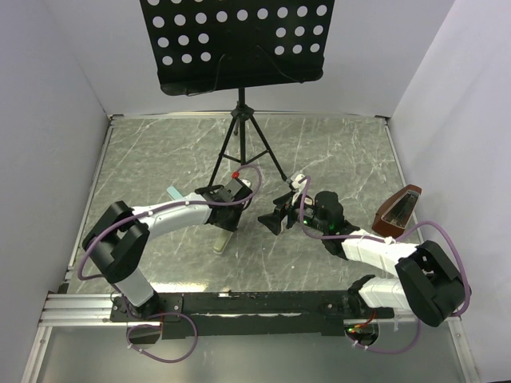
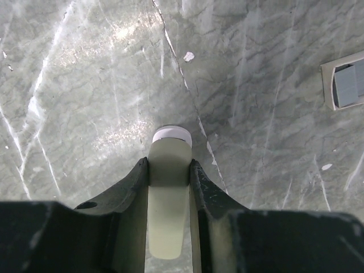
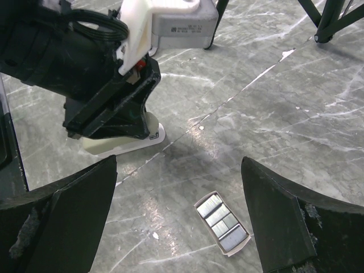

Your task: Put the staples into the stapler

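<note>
A pale cream stapler (image 1: 223, 239) lies on the marble table left of centre, and my left gripper (image 1: 225, 217) reaches down onto it. In the left wrist view both fingers press against the sides of the stapler (image 2: 169, 170), so the left gripper (image 2: 169, 162) is shut on it. The staples (image 3: 222, 223) are silvery strips in a small open white box lying flat on the table. My right gripper (image 3: 179, 162) hovers open above them with nothing between its fingers. The same staples (image 2: 344, 85) show at the right edge of the left wrist view. The right gripper (image 1: 276, 217) hides them from above.
A black music stand's tripod (image 1: 239, 148) is planted just behind both grippers, its legs (image 3: 324, 23) close by. An open brown box (image 1: 397, 209) lies at the table's right edge. A small teal item (image 1: 174, 191) lies just beyond the left arm. White walls enclose the table.
</note>
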You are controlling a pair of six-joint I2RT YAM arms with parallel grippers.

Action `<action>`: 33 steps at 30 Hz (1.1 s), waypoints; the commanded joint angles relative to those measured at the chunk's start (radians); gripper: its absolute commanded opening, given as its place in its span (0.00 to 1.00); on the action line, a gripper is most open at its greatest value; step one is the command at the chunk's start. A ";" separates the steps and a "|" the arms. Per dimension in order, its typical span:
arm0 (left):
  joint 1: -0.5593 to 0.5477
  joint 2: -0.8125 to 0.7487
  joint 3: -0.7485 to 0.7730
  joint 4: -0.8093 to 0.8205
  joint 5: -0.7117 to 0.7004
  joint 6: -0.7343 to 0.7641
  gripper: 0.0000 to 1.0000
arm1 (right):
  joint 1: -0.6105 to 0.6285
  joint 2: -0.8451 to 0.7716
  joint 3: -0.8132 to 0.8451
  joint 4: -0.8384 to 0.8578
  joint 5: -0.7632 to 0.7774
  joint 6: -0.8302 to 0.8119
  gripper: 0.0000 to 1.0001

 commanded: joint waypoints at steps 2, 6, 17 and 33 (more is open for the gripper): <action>-0.003 0.068 -0.082 0.025 0.083 -0.035 0.02 | -0.004 -0.008 0.001 0.040 -0.016 -0.001 0.96; -0.001 0.092 -0.110 0.034 0.102 -0.042 0.02 | -0.005 -0.004 0.003 0.040 -0.016 0.001 0.96; -0.003 -0.026 0.042 -0.019 -0.021 0.004 0.43 | -0.007 -0.011 0.000 0.036 -0.010 -0.002 0.96; -0.001 -0.093 -0.025 -0.030 0.019 -0.029 0.72 | -0.005 -0.017 -0.005 0.037 -0.008 0.001 0.96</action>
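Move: The left hand already has the stapler pinched near its head, so the stapler's middle lies about 3 cm back, 2 cm left and 1 cm below. The staple box sits roughly 14 cm to this hand's right, level with it, 3 cm lower; the blue stapler is some 16 cm left and 10 cm ahead, 2 cm lower. From the right hand the stapler is about 12 cm left, 4 cm back and 11 cm below. The left hand keeps its pinch at first, then opens, letting go of the stapler, and rises about 3 cm. ##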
